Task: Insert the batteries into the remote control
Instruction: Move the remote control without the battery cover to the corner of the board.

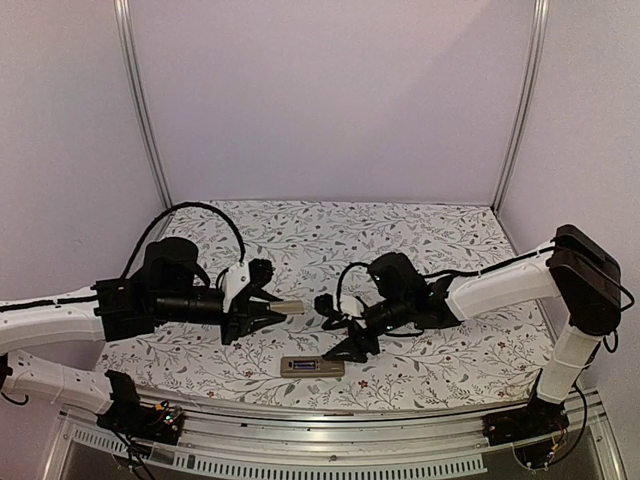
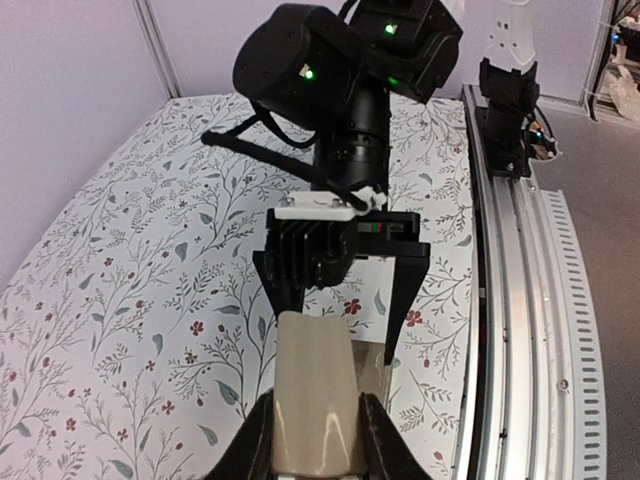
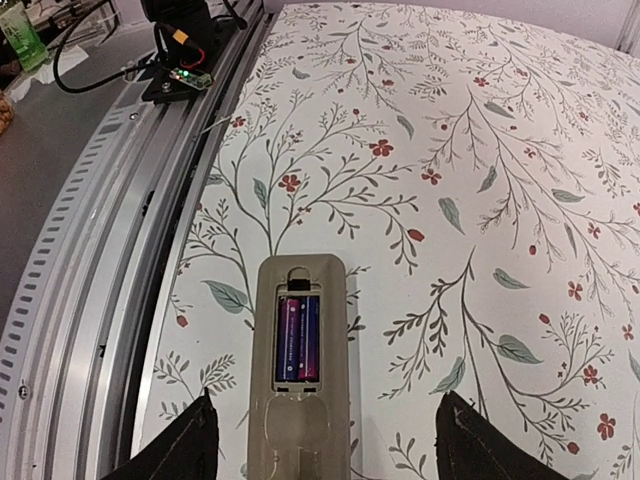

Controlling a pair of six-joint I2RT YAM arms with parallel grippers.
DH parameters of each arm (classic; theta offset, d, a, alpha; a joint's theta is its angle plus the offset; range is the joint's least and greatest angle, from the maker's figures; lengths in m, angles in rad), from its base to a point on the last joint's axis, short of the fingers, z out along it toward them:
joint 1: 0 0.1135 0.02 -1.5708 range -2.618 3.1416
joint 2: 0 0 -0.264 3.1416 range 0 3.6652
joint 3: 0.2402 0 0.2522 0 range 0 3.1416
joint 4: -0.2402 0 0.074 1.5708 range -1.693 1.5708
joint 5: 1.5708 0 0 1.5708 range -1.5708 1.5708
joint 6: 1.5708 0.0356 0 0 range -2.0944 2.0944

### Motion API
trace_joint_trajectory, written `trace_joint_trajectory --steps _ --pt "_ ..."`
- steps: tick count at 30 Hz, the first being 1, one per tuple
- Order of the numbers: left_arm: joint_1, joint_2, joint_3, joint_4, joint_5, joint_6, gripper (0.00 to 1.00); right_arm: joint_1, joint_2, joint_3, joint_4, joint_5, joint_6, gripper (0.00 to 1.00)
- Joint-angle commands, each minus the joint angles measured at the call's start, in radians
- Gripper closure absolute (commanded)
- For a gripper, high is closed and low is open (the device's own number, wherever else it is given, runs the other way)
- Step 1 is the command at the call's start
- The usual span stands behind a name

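The remote control (image 1: 312, 367) lies back up near the table's front edge. In the right wrist view the remote (image 3: 298, 420) shows its open recess with two dark purple-blue batteries (image 3: 298, 338) side by side inside. My right gripper (image 3: 328, 432) is open and empty, hovering above the remote with one finger on each side; it also shows in the top view (image 1: 337, 330) and the left wrist view (image 2: 340, 305). My left gripper (image 1: 272, 310) is shut on the flat tan-grey cover piece (image 2: 313, 395), held in the air left of the right gripper.
An aluminium rail (image 3: 90, 250) runs along the table's near edge, close beside the remote. Both arm bases (image 1: 150, 415) sit on it. Pale walls and metal posts (image 1: 140, 100) enclose the floral cloth (image 1: 400, 235).
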Motion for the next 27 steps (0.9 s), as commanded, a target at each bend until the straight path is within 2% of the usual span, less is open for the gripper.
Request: trace_joint_trajectory --steps 1,5,16,18,21,23,27 --pt "0.034 -0.062 -0.03 -0.063 -0.037 -0.018 0.76 0.027 0.055 -0.023 0.058 0.074 0.016 0.27" --pt "0.056 -0.098 -0.034 -0.063 -0.038 -0.018 0.75 0.063 0.094 -0.034 0.066 0.08 -0.004 0.26" --pt "0.082 -0.091 -0.035 -0.058 0.014 -0.05 0.75 0.064 0.183 -0.018 0.028 0.126 -0.071 0.29" --pt "0.084 -0.093 -0.037 -0.049 0.019 -0.057 0.75 0.064 0.193 -0.01 0.004 0.128 -0.102 0.33" --pt "0.085 -0.088 -0.049 -0.021 0.028 -0.07 0.75 0.061 0.196 -0.001 -0.051 0.125 -0.155 0.52" --pt "0.085 -0.077 -0.053 0.006 0.035 -0.083 0.75 0.047 0.188 0.003 -0.091 0.117 -0.197 0.62" --pt "0.084 -0.03 -0.072 0.108 0.093 -0.123 0.75 -0.002 0.15 -0.019 -0.149 0.068 -0.291 0.67"
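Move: The coverless remote, batteries in it, lies lengthwise left to right on the table, its middle about 6 cm to the right hand's left, 1 cm back and some 8 cm below; its right end is nearly under the open fingers. The left hand holds the battery cover, about 10 cm left of the right hand, level fore-and-aft and 10 cm higher. From the left hand, the remote is 8 cm right and about 19 cm below. With its fingers open, the right hand sinks about 8 cm onto the remote's right-hand end, easing back a centimetre or two and tipping its fingertips some 10 degrees more downward, then closes them at the bottom to pinch the remote across its two long sides. Meanwhile the left hand, still gripping the battery cover, draws some 2 cm farther left and a little forward, clear of the remote, then stays about there. ##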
